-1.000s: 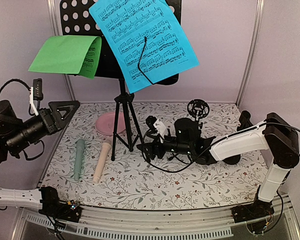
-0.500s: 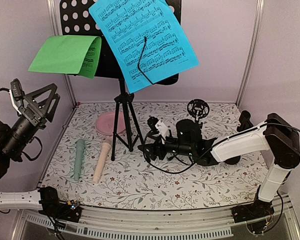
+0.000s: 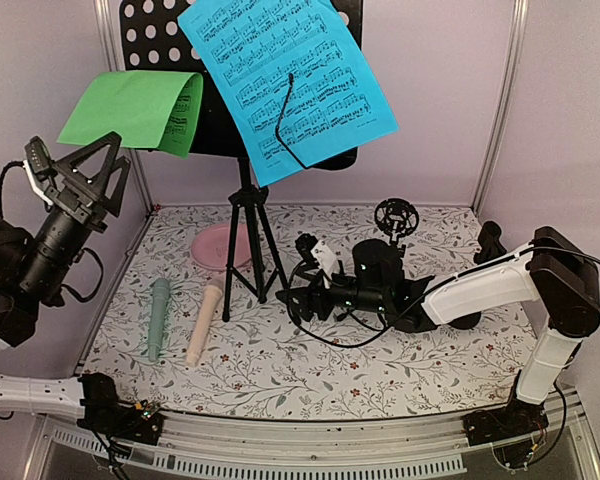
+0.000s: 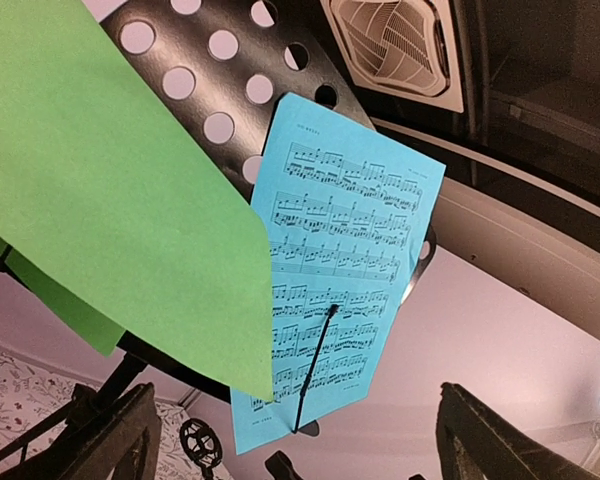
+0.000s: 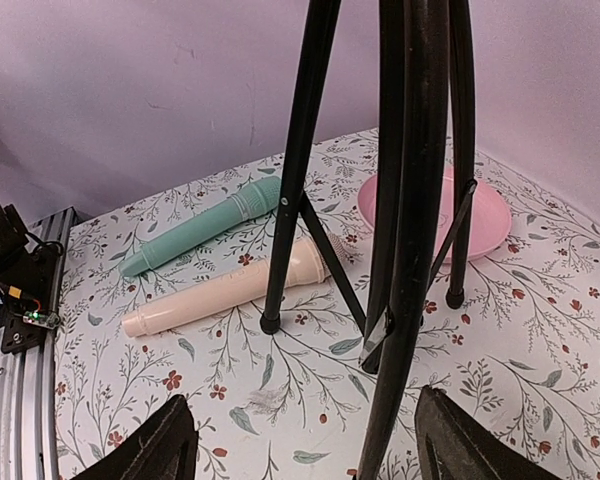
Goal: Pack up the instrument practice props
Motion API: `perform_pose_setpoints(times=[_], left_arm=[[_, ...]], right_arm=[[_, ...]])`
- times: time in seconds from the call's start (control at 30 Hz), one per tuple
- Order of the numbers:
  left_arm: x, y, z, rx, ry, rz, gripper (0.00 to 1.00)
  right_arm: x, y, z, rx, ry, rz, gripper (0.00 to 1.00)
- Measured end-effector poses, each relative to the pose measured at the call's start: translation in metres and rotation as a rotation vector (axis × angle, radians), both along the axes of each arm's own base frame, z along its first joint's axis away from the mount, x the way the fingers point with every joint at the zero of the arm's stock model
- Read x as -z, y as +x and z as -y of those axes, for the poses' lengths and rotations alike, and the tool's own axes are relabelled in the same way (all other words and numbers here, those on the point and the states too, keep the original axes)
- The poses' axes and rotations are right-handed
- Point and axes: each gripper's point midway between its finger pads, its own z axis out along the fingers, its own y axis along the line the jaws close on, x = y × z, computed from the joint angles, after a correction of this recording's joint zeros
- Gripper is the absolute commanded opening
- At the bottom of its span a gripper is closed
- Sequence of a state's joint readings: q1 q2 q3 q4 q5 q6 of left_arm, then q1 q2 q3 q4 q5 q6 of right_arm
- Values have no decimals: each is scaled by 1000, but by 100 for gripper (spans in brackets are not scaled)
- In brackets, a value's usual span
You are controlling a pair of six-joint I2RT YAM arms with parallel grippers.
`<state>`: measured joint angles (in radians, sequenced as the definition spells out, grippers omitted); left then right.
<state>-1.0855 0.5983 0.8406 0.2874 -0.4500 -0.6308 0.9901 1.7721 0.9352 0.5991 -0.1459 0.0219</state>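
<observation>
The black perforated music desk [image 3: 150, 40] [image 4: 215, 75] stands on tripod legs [image 3: 248, 245] [image 5: 410, 180] at the back. A green music sheet [image 3: 130, 108] [image 4: 100, 200] and a blue one [image 3: 285, 85] [image 4: 345, 270] rest on it. My left gripper [image 3: 75, 150] [image 4: 300, 440] is raised and open, tilted up toward the green sheet's lower edge, holding nothing. The mint-green microphone [image 3: 158, 318] [image 5: 205, 228] and peach microphone [image 3: 204, 322] [image 5: 230, 290] lie side by side on the mat. My right gripper [image 3: 298, 275] [image 5: 305, 440] is open low by the legs, one leg running between its fingers. A small black microphone tripod [image 3: 393, 218] stands behind it.
A pink round plate [image 3: 218, 245] [image 5: 485, 215] lies behind the tripod legs. Lilac walls close the left, back and right sides. A metal rail [image 3: 280, 445] runs along the near edge. A black object [image 3: 490, 240] sits at the far right.
My left arm has swung up from level to pointing at the green sheet, its jaws staying wide. The right arm has hardly moved.
</observation>
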Motion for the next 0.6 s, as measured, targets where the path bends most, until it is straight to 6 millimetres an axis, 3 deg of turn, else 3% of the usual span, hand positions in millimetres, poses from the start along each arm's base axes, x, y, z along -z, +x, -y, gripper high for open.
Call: perform_pose_setpoints(times=[0.27,0.47,0.6], left_arm=[[5,29,24,-72,-12,-54,91],[4,55,33,-119,-42,-78,78],[2,76,26,-149,-72,-90,64]], right_arm=[[0,-1,0,-4,3,-8,76],[0,-3,-2,-10,4,-10,76],[0,-3,-2,-9,4,-9,76]])
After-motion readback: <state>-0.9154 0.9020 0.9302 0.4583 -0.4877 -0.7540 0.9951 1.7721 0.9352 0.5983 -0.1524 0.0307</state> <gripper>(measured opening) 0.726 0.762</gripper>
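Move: The green sheet on the music stand is what my left hand goes for; its middle lies about 13 cm ahead, some 2 cm to the left and 3 cm higher. Behind it the stand's perforated desk is centred roughly 20 cm ahead, 15 cm right and 7 cm up; the blue sheet lies about 18 cm ahead, 22 cm right and 8 cm up. From my idle right hand the green sheet is some 4 cm ahead, 21 cm left and 35 cm up. I run my left hand forward almost level, about 8 cm, drifting some 3 cm right, so that the open fingers straddle the green sheet's near lower edge, one on top and one beneath. On the way I swing the hand about 10 degrees counter-clockwise, and late in the reach I begin closing the fingers, by roughly a quarter, without shutting them. ##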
